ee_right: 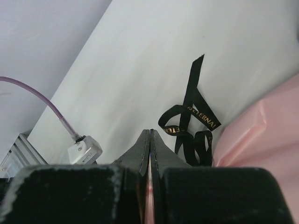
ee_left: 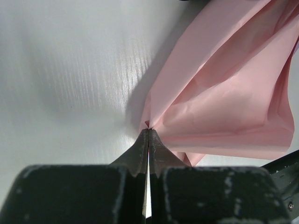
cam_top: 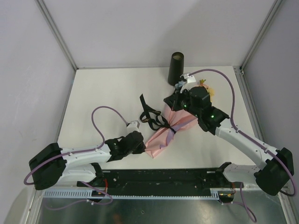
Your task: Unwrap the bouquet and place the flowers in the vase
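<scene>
The bouquet (cam_top: 164, 136) lies on its side mid-table, a cone of pink paper (ee_left: 224, 98) with its narrow end toward the left arm. A black ribbon (cam_top: 152, 115) with gold lettering (ee_right: 189, 123) lies in loose loops to its left, and a dark band still crosses the paper. A few yellow and peach flowers (cam_top: 205, 87) peek out behind the right arm. The black vase (cam_top: 176, 67) stands upright at the back. My left gripper (cam_top: 141, 143) (ee_left: 148, 130) is shut on a corner of the paper. My right gripper (cam_top: 169, 102) (ee_right: 150, 133) is shut with pink paper between its jaws.
A white table (cam_top: 107, 88) is bounded by grey walls and metal frame posts. Purple cables (cam_top: 100, 116) arch over both arms. A black rail (cam_top: 159, 179) runs along the near edge. The left wrist's white camera box (ee_right: 85, 151) shows in the right wrist view.
</scene>
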You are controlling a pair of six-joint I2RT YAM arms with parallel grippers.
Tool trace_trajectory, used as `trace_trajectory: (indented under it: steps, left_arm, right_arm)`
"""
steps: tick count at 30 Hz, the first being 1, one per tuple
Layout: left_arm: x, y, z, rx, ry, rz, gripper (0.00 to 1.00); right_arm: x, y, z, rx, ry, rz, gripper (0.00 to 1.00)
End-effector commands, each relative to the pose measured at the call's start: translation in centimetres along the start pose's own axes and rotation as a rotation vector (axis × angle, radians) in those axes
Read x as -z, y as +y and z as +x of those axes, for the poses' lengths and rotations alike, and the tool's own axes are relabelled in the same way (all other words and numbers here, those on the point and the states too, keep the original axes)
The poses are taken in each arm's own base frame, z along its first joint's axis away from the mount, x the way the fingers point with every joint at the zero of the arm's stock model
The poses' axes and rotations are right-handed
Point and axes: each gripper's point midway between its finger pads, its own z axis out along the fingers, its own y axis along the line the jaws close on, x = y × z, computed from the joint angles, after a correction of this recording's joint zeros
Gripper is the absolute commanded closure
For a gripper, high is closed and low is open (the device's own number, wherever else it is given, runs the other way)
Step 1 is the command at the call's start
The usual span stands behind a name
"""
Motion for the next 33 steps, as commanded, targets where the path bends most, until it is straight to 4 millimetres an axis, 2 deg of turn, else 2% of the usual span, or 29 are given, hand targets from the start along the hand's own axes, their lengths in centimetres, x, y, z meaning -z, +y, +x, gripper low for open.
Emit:
trace_trajectory:
  steps: [1,11,14,16,18,19,26,30,33]
  left_arm:
    - [0.4,-0.8,-1.1,0.012,-0.047,0.01,1.0]
    - [0.8,-0.9,-1.1,0.023,-0.056,0.011,1.0]
    - [0.7,-0.9,-1.1,0.024,-0.06,0.006,1.0]
    - [0.8,-0.9,-1.1,0.024,-0.063,0.006,1.0]
    - [0.8,-1.1,-1.2,0.021,-0.064,0.009,1.0]
    - [0.8,-1.2,-1.2,0.018,-0.064,0.011,1.0]
    - [1.0,-1.6,-1.4,0.008,-0.069,0.022,1.0]
    - [1.0,-1.6,-1.4,0.005,-0.071,0.021,1.0]
    - [1.0,-1.7,-1.4,0.004,-0.073,0.021,1.0]
  right_arm:
    - [1.2,1.6,-4.3,0.0,-0.127,-0.033,1.0]
    - [2.8,0.4,-6.0,0.004,-0.193,0.043,1.0]
    - [3.0,0.7,-6.6,0.011,-0.21,0.029,1.0]
    - [3.0,0.7,-6.6,0.022,-0.21,0.025,1.0]
    - [2.6,0.5,-5.8,0.047,-0.177,0.027,1.0]
    - [2.2,0.0,-4.7,0.062,-0.133,0.036,1.0]
    - [1.0,-3.0,5.1,0.143,0.208,0.095,0.73]
    - [0.7,-4.6,10.1,0.185,0.377,0.13,0.66]
    - [0.4,-5.4,13.0,0.195,0.475,0.133,0.62]
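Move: The black ribbon tied around the waist of the pink wrap lies roughly 25 cm below the empty right gripper, about 2 cm ahead and 2 cm to its right. Its loose loops lie some 10 cm farther out and 11 cm left of the tied part; the flowers are about 18 cm farther out than it and 16 cm to its right. From the left gripper, which is pinching the wrap's lower end, the tied part is about 13 cm ahead and 13 cm right, at nearly the same height. Let the right gripper first ease up and to its right by 2 to 3 cm, still shut, then open it about a third while dropping quickly some 12 cm towards the ribbon's tied part, drawing back about 2 cm and tipping the fingers some 20 degrees farther down. Stop short of the ribbon for now. Keep the left gripper shut on the wrap's lower end, holding nearly still. ##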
